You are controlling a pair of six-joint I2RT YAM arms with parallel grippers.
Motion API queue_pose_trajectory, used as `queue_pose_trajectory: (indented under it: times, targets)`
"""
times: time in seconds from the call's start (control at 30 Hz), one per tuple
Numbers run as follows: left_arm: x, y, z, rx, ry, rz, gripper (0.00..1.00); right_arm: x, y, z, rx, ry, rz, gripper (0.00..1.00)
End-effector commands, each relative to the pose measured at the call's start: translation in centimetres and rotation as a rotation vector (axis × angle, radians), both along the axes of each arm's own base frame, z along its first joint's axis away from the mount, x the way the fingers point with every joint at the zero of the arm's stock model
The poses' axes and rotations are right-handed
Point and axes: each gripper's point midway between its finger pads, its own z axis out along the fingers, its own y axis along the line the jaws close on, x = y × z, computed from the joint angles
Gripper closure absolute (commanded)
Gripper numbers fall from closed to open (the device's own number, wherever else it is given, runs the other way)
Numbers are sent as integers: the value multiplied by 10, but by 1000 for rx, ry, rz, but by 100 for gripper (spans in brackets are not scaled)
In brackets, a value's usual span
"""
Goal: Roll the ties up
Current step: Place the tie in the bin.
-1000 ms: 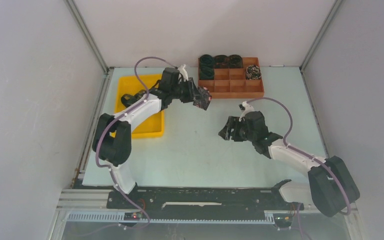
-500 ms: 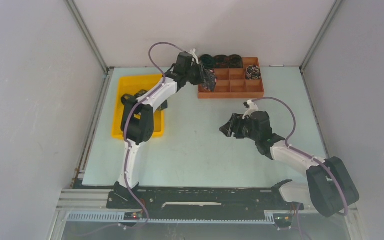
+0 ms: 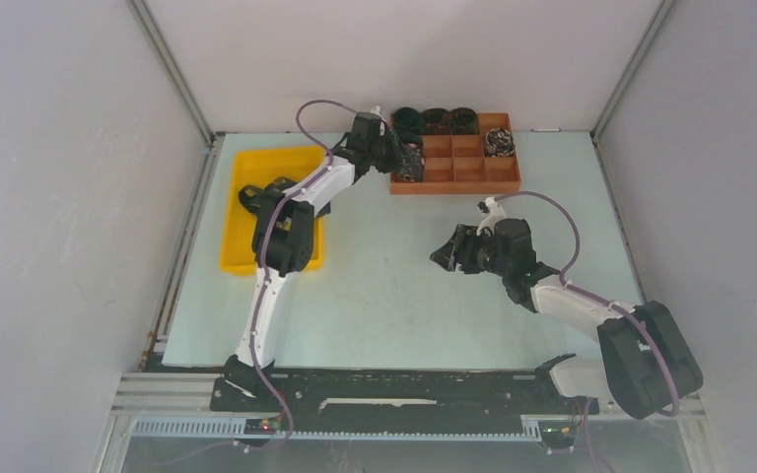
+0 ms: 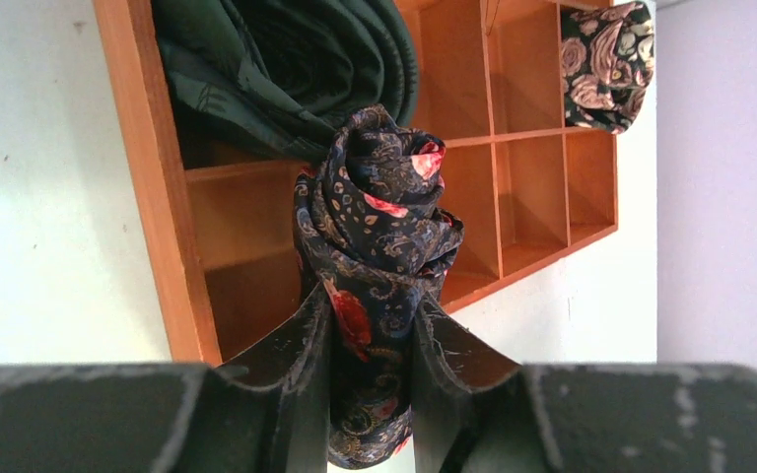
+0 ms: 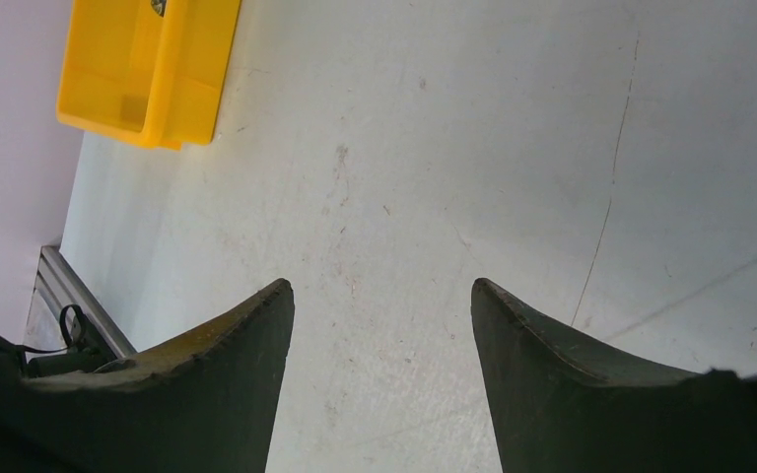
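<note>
My left gripper (image 4: 373, 296) is shut on a rolled tie (image 4: 384, 197), dark navy with red flowers and pale paisley. It holds the roll just above the left column of the wooden compartment tray (image 4: 148, 168). In the top view the left gripper (image 3: 409, 158) is at the tray's (image 3: 453, 185) left end. Right behind the held tie, a dark green rolled tie (image 4: 286, 59) fills a cell. A black roll with pale pink roses (image 4: 606, 59) sits in a far cell. My right gripper (image 3: 446, 256) hangs open over bare table, and in the right wrist view the gripper (image 5: 379, 286) holds nothing.
Several dark coils (image 3: 436, 120) line the tray's back row. A yellow bin (image 3: 232, 212) stands at the left with a dark shape (image 3: 256, 192) in it, partly hidden by my left arm. White walls close in the table on three sides.
My left arm has stretched right and back, carrying the rolled tie down over the tray's left end. The right arm has hardly moved.
</note>
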Motion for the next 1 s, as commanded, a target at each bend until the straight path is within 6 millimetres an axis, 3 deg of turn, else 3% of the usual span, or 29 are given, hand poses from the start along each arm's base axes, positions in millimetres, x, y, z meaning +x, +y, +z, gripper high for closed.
queue_pose_trajectory:
  times: [0.0,0.2,0.47,0.63,0.8,0.97]
  targets:
    - [25,-7,30,-88,-69,54,89,6,3,9,32,-39,10,31]
    - [34,13,7,-37,-31,203,89,6,3,8,36,-34,13,31]
    - [32,13,-19,-28,29,252,82,6,3,8,40,-31,13,31]
    - [28,12,-17,3,21,269,54,7,3,7,40,-30,12,31]
    - [29,10,0,-20,1,273,28,6,3,7,40,-28,12,31]
    - [25,13,17,-18,-23,274,24,7,3,7,42,-28,13,31]
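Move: Held in the left fingers, the rolled tie hangs over the bin's front-left compartment, whose middle is about 2 cm ahead of the hand, 1 cm left and 5 cm below. The green tie lies some 9 cm ahead and 1 cm left; the empty compartment next door is 2 cm ahead and 6 cm right. From the idle right hand the target compartment is roughly 19 cm ahead, 9 cm left and 5 cm below. Easing forward about 2.5 cm, then down about 2 cm into the front-left compartment, the left hand lowers the tie just in front of the green one while the wrist turns counter-clockwise some 15 degrees. Once nearly at a stop, the fingers open wide on either side of the tie and give up their pinch. ##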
